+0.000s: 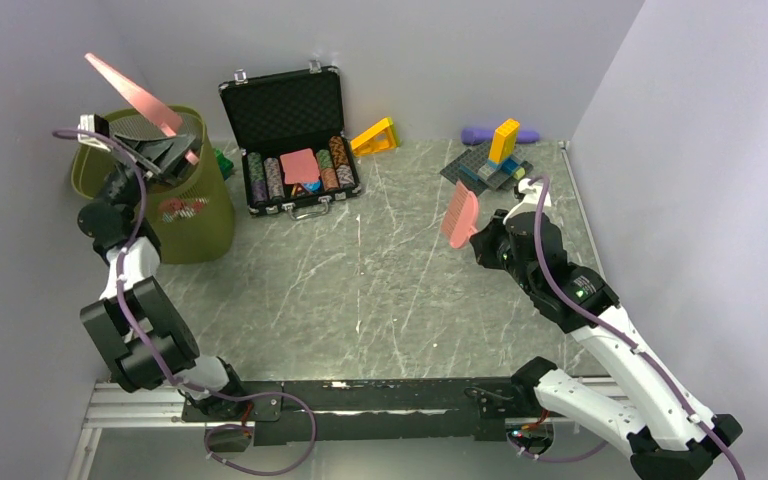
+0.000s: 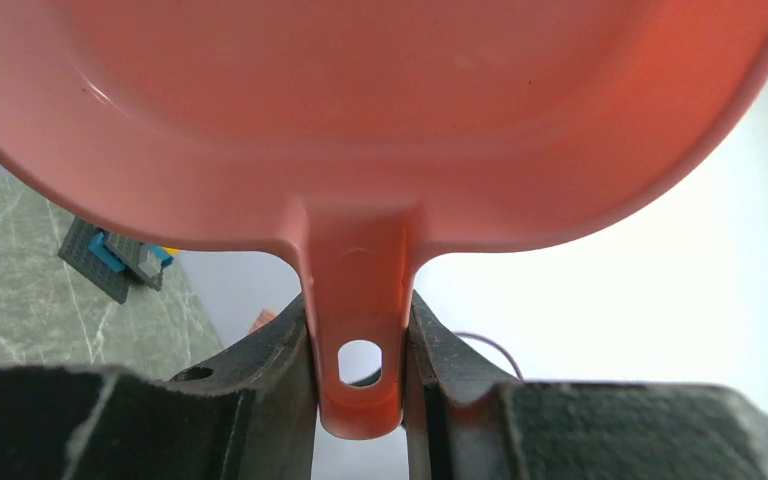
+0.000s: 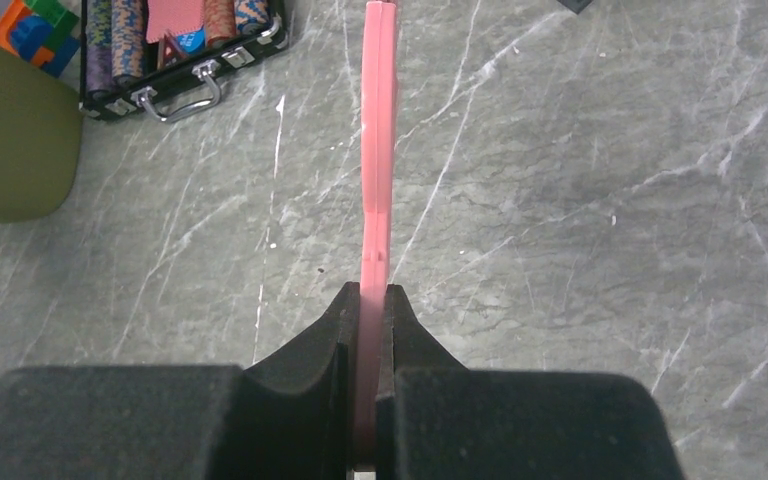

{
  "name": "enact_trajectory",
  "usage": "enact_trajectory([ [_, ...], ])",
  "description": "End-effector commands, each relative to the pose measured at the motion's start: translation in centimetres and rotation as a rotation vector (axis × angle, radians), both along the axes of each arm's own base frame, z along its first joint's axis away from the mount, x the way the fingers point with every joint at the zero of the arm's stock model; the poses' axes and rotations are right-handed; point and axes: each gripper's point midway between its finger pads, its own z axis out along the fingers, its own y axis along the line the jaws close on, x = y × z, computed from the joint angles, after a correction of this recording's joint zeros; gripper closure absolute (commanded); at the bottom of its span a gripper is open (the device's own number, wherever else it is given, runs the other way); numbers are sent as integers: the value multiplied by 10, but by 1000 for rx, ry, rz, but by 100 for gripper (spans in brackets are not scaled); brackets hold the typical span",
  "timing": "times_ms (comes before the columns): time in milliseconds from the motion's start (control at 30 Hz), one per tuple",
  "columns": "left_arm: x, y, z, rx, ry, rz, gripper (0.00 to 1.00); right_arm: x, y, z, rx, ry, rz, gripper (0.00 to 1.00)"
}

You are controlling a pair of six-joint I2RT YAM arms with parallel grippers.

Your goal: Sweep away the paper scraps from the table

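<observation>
My left gripper (image 1: pixel 173 143) is raised over an olive-green bin (image 1: pixel 195 225) at the far left and is shut on the handle of a pink dustpan (image 1: pixel 132 92). The pan tilts up and away. In the left wrist view the fingers (image 2: pixel 280 350) press both sides of the dustpan (image 2: pixel 380 110) handle. Over the right half of the table (image 1: pixel 380 290), my right gripper (image 1: pixel 482 238) is shut on a pink brush (image 1: pixel 459 215). Seen edge-on, the brush (image 3: pixel 378 130) sticks out past the right gripper (image 3: pixel 373 295) above bare marble. The paper scraps are out of view.
An open black case of poker chips (image 1: pixel 290 140) stands at the back, beside the bin. A yellow wedge (image 1: pixel 375 137), a purple object (image 1: pixel 500 133) and a dark baseplate with yellow and blue blocks (image 1: pixel 488 165) sit along the back right. Walls close in the left, back and right.
</observation>
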Motion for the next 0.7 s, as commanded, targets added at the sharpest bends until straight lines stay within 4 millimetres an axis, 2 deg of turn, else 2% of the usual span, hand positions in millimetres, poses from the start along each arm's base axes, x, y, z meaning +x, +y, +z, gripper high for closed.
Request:
enact_trajectory([
  [0, -35, -47, 32, 179, -58, -144, 100, 7, 4, 20, 57, -72, -10, 100],
  [133, -27, -72, 23, 396, -32, -91, 100, 8, 7, 18, 63, -67, -2, 100],
  [167, -24, -72, 19, 443, 17, -32, 100, 8, 8, 17, 64, -65, 0, 100],
  [300, -15, -53, 5, 870, 181, 356, 100, 7, 6, 17, 59, -63, -1, 100],
  [367, -14, -55, -2, 979, 220, 404, 100, 6, 5, 17, 59, -69, -2, 100],
  [500, -6, -72, -50, 1156, 389, 320, 100, 5, 6, 19, 65, -79, 10, 100],
  [567, 0, -90, -78, 1292, 455, 249, 100, 6, 8, 19, 70, -78, 13, 100],
  [667, 0, -128, -123, 1494, 515, 105, 100, 7, 11, 16, 69, -70, 23, 100],
])
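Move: The open chip case lies about 20 cm ahead of the left hand, 13 cm to its right and some 38 cm below; the dustpan is already in that hand's grip. The green basket's middle is roughly 6 cm ahead, 10 cm to the hand's left and 27 cm down. The yellow frame stands about 31 cm ahead and 30 cm right, near table height. From the right hand, the case lies about 29 cm ahead, 34 cm left and 23 cm below. The emptied dustpan, still pinched by its handle in the left hand, swings away from the green basket about 12 cm to the right towards the chip case, lifting some 8 cm on the way and then sinking back to its starting height. The wrist rolls about 60 degrees, left side rising, and the fingers tip from slightly upward to slightly downward. ##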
